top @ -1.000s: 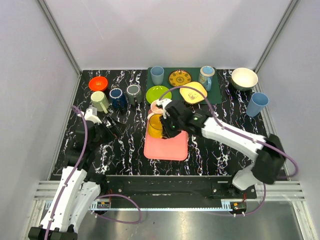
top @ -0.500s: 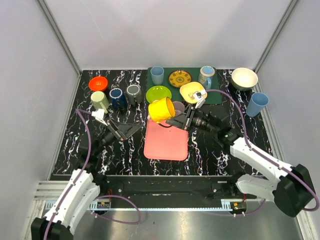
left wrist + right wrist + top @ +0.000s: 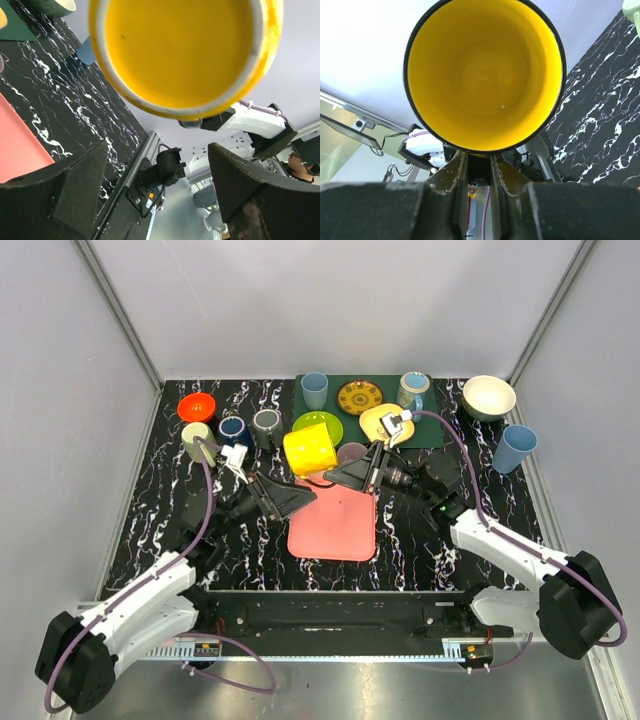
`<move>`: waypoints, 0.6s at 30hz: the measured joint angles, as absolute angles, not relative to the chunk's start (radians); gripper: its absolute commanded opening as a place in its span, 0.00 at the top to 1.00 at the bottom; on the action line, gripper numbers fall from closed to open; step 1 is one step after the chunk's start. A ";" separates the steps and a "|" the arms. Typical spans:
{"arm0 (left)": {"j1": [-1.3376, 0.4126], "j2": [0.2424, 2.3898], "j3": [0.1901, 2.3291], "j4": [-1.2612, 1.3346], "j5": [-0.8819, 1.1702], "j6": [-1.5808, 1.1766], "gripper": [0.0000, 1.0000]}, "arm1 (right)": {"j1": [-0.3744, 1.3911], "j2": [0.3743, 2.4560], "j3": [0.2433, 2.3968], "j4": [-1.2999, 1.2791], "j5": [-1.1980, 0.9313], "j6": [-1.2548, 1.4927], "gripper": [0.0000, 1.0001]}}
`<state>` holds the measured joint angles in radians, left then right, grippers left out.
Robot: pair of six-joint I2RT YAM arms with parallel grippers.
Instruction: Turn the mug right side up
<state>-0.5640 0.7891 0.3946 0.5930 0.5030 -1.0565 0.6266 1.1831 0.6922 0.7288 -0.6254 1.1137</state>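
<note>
The yellow mug (image 3: 310,450) hangs tipped on its side above the far edge of the pink tray (image 3: 335,528). My right gripper (image 3: 347,473) is shut on its handle, just right of it. The right wrist view looks straight into the mug's open mouth (image 3: 485,70), with the gripper (image 3: 479,172) closed on the handle under the rim. My left gripper (image 3: 297,498) is open and empty, just below and left of the mug. The left wrist view shows the mug's base (image 3: 185,50) close above the spread gripper (image 3: 160,185), not touching it.
Along the back stand an orange bowl (image 3: 196,406), green mug (image 3: 198,440), dark blue mug (image 3: 234,432), grey mug (image 3: 266,422) and green plate (image 3: 322,422). A green mat (image 3: 432,432) holds a blue cup (image 3: 314,390) and plates. A cream bowl (image 3: 489,396) and blue cup (image 3: 514,447) sit far right.
My right gripper lifted the yellow mug off the pink tray and tipped it onto its side. My left arm swung right, bringing its open gripper up close under the mug.
</note>
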 measured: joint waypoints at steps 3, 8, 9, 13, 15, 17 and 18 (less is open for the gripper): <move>-0.567 0.837 0.405 0.628 0.488 -1.059 0.22 | 0.627 1.186 0.692 0.745 -0.638 1.121 1.00; -0.568 0.923 0.445 0.717 0.472 -1.083 0.29 | 0.627 1.191 0.683 0.759 -0.650 1.123 1.00; -0.569 0.938 0.451 0.741 0.471 -1.088 0.34 | 0.627 1.191 0.680 0.759 -0.651 1.123 1.00; -0.570 0.995 0.476 0.812 0.471 -1.121 0.52 | 0.625 1.190 0.672 0.767 -0.639 1.121 1.00; -0.572 1.018 0.478 0.849 0.474 -1.147 0.57 | 0.622 1.189 0.672 0.768 -0.627 1.112 1.00; -0.576 1.031 0.479 0.880 0.475 -1.166 0.64 | 0.617 1.188 0.670 0.775 -0.618 1.106 1.00; -0.577 1.036 0.480 0.891 0.477 -1.175 0.68 | 0.616 1.185 0.669 0.777 -0.616 1.103 1.00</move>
<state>-0.5766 1.0363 0.4801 0.8913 0.4767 -1.1751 0.6163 1.1854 0.6689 0.7773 -0.6159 1.1034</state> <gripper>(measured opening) 0.421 0.226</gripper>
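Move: The yellow mug hangs sideways from my right fingers, which grip its handle; its middle is about 4 cm ahead, 2 cm left and 4 cm above my right hand. From my open left hand the mug's middle is some 7 cm ahead, 2 cm right and 7 cm up. The clear purple mug stands about 11 cm ahead, 9 cm right and 20 cm below my left hand; the pink tray is level ahead, 6 cm right, 24 cm down. I bring my left hand up and forward, drifting right, about 5 cm in all, to the mug's handle just by my right fingertips. I tip its fingertips up slightly and close the fingers to about half their opening, bringing them around the handle. My right hand stays put and keeps its pinch on the handle. ##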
